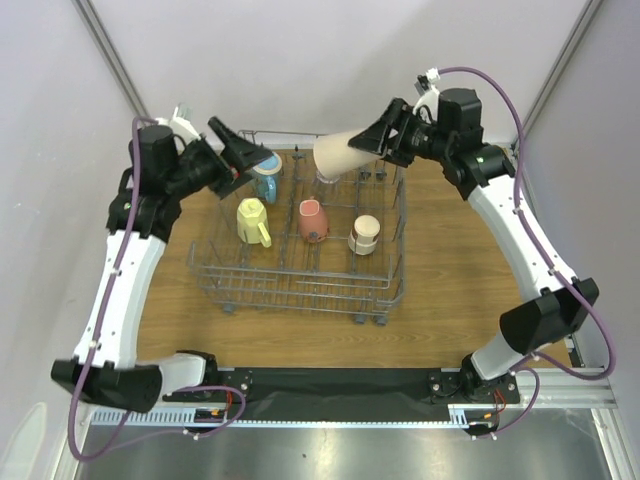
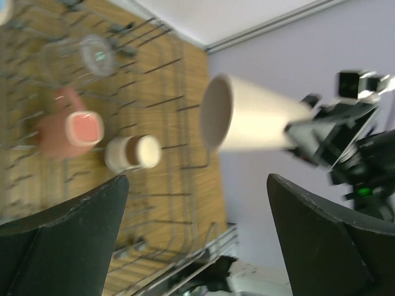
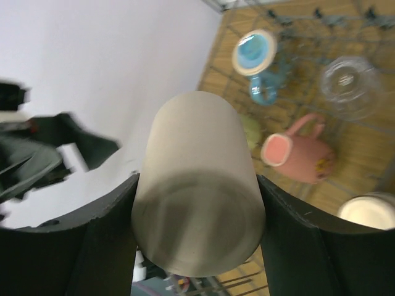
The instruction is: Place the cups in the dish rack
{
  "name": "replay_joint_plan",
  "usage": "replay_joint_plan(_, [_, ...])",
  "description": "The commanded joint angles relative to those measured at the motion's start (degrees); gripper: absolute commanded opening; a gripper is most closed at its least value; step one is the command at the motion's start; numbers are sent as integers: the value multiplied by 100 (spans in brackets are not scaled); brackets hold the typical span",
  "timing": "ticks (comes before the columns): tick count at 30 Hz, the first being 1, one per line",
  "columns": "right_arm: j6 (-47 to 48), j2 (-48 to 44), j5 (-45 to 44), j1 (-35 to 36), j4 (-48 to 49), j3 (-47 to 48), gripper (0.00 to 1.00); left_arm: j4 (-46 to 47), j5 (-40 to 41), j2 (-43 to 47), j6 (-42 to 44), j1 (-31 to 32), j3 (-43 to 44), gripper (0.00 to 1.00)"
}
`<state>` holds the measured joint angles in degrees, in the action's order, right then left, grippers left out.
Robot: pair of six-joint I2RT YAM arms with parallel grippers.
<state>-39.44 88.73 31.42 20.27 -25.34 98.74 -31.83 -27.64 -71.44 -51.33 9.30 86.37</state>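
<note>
The grey wire dish rack (image 1: pixel 300 287) stands mid-table. In it are a blue cup (image 1: pixel 267 181), a pale yellow mug (image 1: pixel 252 222), a salmon pink mug (image 1: pixel 313 221), a cream-and-brown cup (image 1: pixel 364 234) and a clear glass (image 3: pixel 352 83). My right gripper (image 1: pixel 388 138) is shut on a beige cup (image 1: pixel 340 152), held on its side above the rack's back edge, mouth pointing left. The beige cup fills the right wrist view (image 3: pixel 197 185) and shows in the left wrist view (image 2: pixel 247 120). My left gripper (image 1: pixel 245 156) is open and empty above the rack's back left corner.
The rack sits on a wooden tabletop (image 1: pixel 470 260). Grey walls and metal frame posts (image 1: pixel 110 50) close in the back and sides. A black strip (image 1: pixel 340 382) runs along the near edge between the arm bases.
</note>
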Motion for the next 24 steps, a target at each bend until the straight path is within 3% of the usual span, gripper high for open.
replay_joint_plan(1, [832, 301, -837, 143, -743, 874, 0, -1167, 469, 402, 861, -95, 249, 100])
replay_joint_plan(10, [2175, 1471, -3130, 811, -2466, 2437, 0, -1325, 382, 280, 1116, -130, 556, 100])
replay_joint_plan(17, [2853, 2174, -4642, 1356, -2941, 3088, 0, -1518, 382, 324, 1292, -139, 583, 100])
replay_joint_plan(24, [2890, 2544, -5250, 1444, -3003, 3125, 0, -1659, 409, 385, 1433, -227, 574, 100])
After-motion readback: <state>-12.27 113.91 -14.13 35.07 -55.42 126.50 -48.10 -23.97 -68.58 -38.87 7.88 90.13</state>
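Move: About 13 cm ahead of the right hand, some 3 cm to its right and 30 cm below is the free back-right place in the dish rack, where its held white cup seems bound. The clear glass lies roughly 16 cm ahead and 7 cm left; the beige cup 3 cm back and 3 cm right; the red mug 2 cm ahead and 11 cm left, all just over 30 cm down. From the left hand that free place is about 17 cm ahead, 31 cm right, 30 cm below. Swinging the held white cup over towards the back-right of the rack, the right hand first reaches forward about 6 cm, then sinks steeply, some 12 cm in all. Its wrist rolls about 50 degrees, left side down, so the fingers turn from pointing left to pointing mostly down, grip kept. The empty left hand, fingers still wide open, draws back and left a few centimetres. ##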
